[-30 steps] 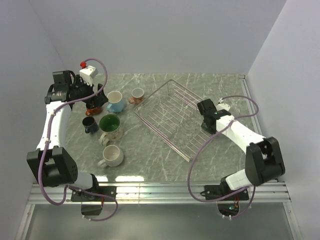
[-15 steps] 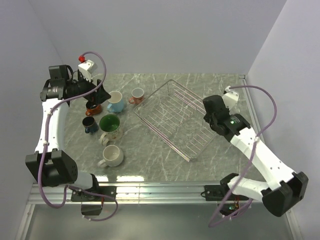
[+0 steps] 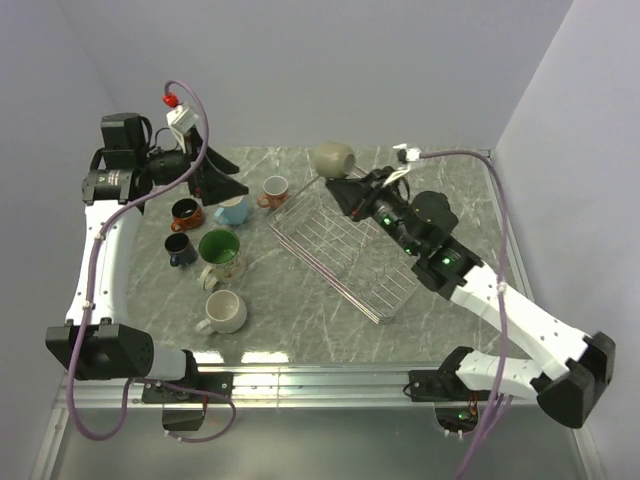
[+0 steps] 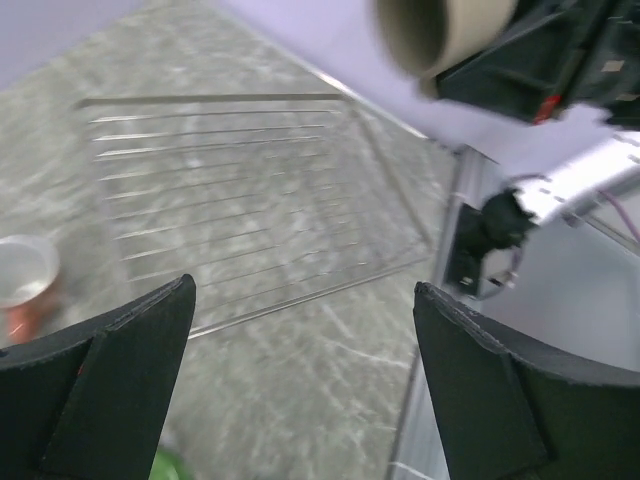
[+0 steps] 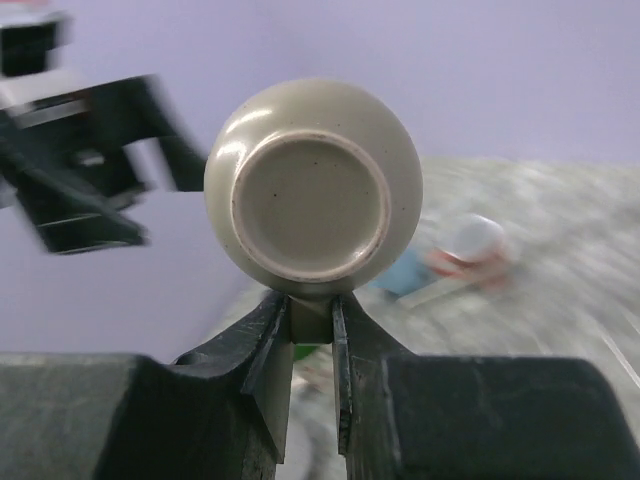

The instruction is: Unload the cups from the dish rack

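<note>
High over the far corner of the dish rack [image 3: 345, 245] hangs an olive-grey cup [image 3: 333, 158], with my right gripper [image 3: 352, 188] shut on its handle. In the right wrist view the cup [image 5: 313, 185] shows its base, and the handle sits pinched in that gripper [image 5: 312, 312]. The wire rack holds nothing. My left gripper [image 3: 225, 186] hovers open above the light blue cup [image 3: 236, 211], nothing between its fingers [image 4: 100, 390]. On the table to the left stand an orange-red cup [image 3: 185, 212], a small pinkish-orange cup [image 3: 275, 188], a dark blue cup [image 3: 180, 248], a cream floral cup [image 3: 220, 250] and a white cup [image 3: 225, 312].
The left wrist view looks across the rack [image 4: 230, 200] to the table's right rail, with the olive-grey cup [image 4: 445, 30] at the top. Walls close in the table at the back and both sides. A metal rail [image 3: 320, 375] runs along the near edge.
My right arm has swung up and to the left from the rack's right side, and the olive-grey cup now shows in its jaws. The left gripper has risen from the orange-red cup and turned towards the rack.
</note>
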`<state>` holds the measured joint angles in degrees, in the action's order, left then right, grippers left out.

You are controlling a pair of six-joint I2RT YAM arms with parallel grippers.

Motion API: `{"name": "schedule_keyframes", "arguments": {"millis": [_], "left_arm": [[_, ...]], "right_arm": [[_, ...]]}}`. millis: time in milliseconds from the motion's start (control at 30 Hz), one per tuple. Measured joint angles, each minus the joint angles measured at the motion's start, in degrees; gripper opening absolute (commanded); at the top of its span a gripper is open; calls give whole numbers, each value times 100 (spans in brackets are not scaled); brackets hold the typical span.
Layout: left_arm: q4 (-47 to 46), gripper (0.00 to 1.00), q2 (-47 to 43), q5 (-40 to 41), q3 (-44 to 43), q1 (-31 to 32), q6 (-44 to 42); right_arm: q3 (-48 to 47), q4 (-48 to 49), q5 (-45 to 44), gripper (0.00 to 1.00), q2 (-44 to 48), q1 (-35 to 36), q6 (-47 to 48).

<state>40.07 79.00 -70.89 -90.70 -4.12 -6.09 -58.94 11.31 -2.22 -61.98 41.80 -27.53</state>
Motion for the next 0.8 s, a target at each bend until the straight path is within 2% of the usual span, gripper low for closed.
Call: {"name": "schedule_keyframes", "arguments": {"millis": [200, 467, 567, 700, 800], "left_arm": [[-479, 98, -118, -407, 96, 570, 754], [-1180, 96, -127, -501, 114, 942, 1467], [-1569, 90, -138, -496, 166, 986, 1810], [-1897, 75, -140, -494, 212, 1038, 2111], [-1961, 72, -151, -498, 212, 1054, 2168]], "right_arm": [[-9, 1373, 962, 0, -787, 254, 13], [-328, 1967, 1499, 0, -1364, 498, -79], [-417, 2065, 1576, 0, -1449, 590, -109], [-546, 2133, 1665, 0, -1576, 678, -116], [-577, 2149, 1690, 0, -1648, 695, -116]]}}
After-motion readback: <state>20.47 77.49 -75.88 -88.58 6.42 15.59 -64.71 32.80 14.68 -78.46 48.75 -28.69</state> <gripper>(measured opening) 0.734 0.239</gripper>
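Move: About 18 cm to the right of the open left hand, 2 cm ahead and some 5 cm above it, hangs the beige cup, held by its handle in the right hand. Seen from the right hand, the left gripper is about 18 cm to the left, roughly level. On the table about 34 cm below the left hand are the white-orange cup, 14 cm ahead and 5 cm right, and the blue cup, 11 cm ahead and 4 cm left. Carrying the beige cup by its handle, still gripped, the right hand goes about 11 cm left and slightly back towards the left gripper, turning some 25 degrees counter-clockwise and slowing. The left hand comes to meet it, about 6 cm right with some back and up, turning a little clockwise; its wide-open fingers end around the cup's mouth end and begin closing late, about a quarter shut. Contact can't be seen. ##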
